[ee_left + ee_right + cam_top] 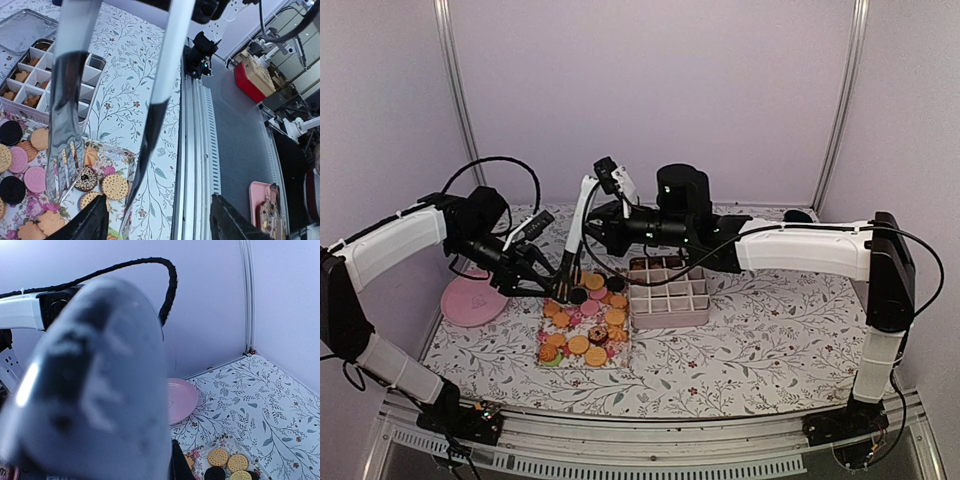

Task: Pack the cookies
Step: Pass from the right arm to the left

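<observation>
The cookies (585,325) lie on a floral tray (552,358), mostly orange-tan with some black and pink. Metal tongs (577,228) slant down over them, arms spread. In the left wrist view the forked tongs tip (62,175) sits beside a chocolate-topped cookie (86,179). My right gripper (600,228) is shut on the tongs' upper part, and the tongs (100,390) fill its wrist view as a grey blur. My left gripper (159,201) hovers low by the tongs' tips, fingers apart, one arm of the tongs between them. The divided box (668,292) holds brown cookies in several cells (31,100).
A pink plate (473,300) rests at the table's left, also in the right wrist view (181,400). A clear lid (22,30) lies behind the box. The metal rail (196,150) marks the near table edge. Walls close in the back and sides.
</observation>
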Available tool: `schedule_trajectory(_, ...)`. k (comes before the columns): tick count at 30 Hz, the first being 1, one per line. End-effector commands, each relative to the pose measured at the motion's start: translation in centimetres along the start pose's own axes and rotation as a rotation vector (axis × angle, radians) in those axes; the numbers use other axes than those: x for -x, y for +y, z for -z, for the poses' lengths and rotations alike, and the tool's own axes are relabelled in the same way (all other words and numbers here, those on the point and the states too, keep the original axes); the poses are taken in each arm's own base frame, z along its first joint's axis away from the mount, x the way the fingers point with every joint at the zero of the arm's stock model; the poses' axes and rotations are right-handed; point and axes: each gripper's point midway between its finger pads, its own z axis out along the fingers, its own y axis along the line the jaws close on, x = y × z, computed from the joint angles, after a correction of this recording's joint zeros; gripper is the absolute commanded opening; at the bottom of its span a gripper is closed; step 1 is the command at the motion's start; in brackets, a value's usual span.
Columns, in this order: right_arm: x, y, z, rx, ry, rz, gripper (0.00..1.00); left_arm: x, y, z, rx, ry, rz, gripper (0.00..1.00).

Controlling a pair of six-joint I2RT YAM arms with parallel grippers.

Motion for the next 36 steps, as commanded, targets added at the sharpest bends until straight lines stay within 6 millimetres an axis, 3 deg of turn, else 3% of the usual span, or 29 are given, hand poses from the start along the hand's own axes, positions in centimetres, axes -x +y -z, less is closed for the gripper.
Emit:
schedule_trajectory(1, 3.4, 0.9, 0.2, 0.067, -0.073, 0.028, 0.0, 0.3, -1.3, -0.4, -0.07, 0.006, -0.017, 0.68)
schedule_trajectory(6, 3.9, 1.0, -0.4, 0.114, -0.089, 0.02, 0.0, 0.3, -1.8, -0.6, -0.093, 0.005, -0.02, 0.6)
schedule_trajectory(11, 3.4, 1.3, -1.3, 0.163, -0.083, -0.003, 0.0, 0.1, -2.0, -0.7, -0.11, 0.013, -0.014, 0.34)
schedule_trajectory(19, 2.5, 1.3, -1.4, 0.168, -0.071, -0.008, 0.0, 0.1, -2.5, -0.6, -0.124, -0.003, -0.024, 0.07)
schedule_trajectory(24, 2.2, 0.9, -1.5, 0.142, -0.072, -0.013, 0.0, 0.9, -3.4, -0.2, -0.137, -0.039, -0.077, 0.03)
schedule_trajectory(36, 0.4, -3.2, -1.6, -0.018, -0.067, -0.022, 0.0, 2.7, -7.6, 1.3, -0.213, -0.134, -0.193, 0.0)
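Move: One arm of the tongs, near its lower end, stands almost between the open left fingers, about 2 cm ahead and 2 cm right at their height. Below this hand by some 19 cm, the cookie tray lies 6 cm ahead and 8 cm right, the pink plate 12 cm ahead and 18 cm left. From the right hand on the handle, that lower part is about 6 cm back, 8 cm left and 9 cm down. The left hand eases back about 3 cm, pinching one tong arm, then lifts; the right, still gripping, rises 2 cm. ##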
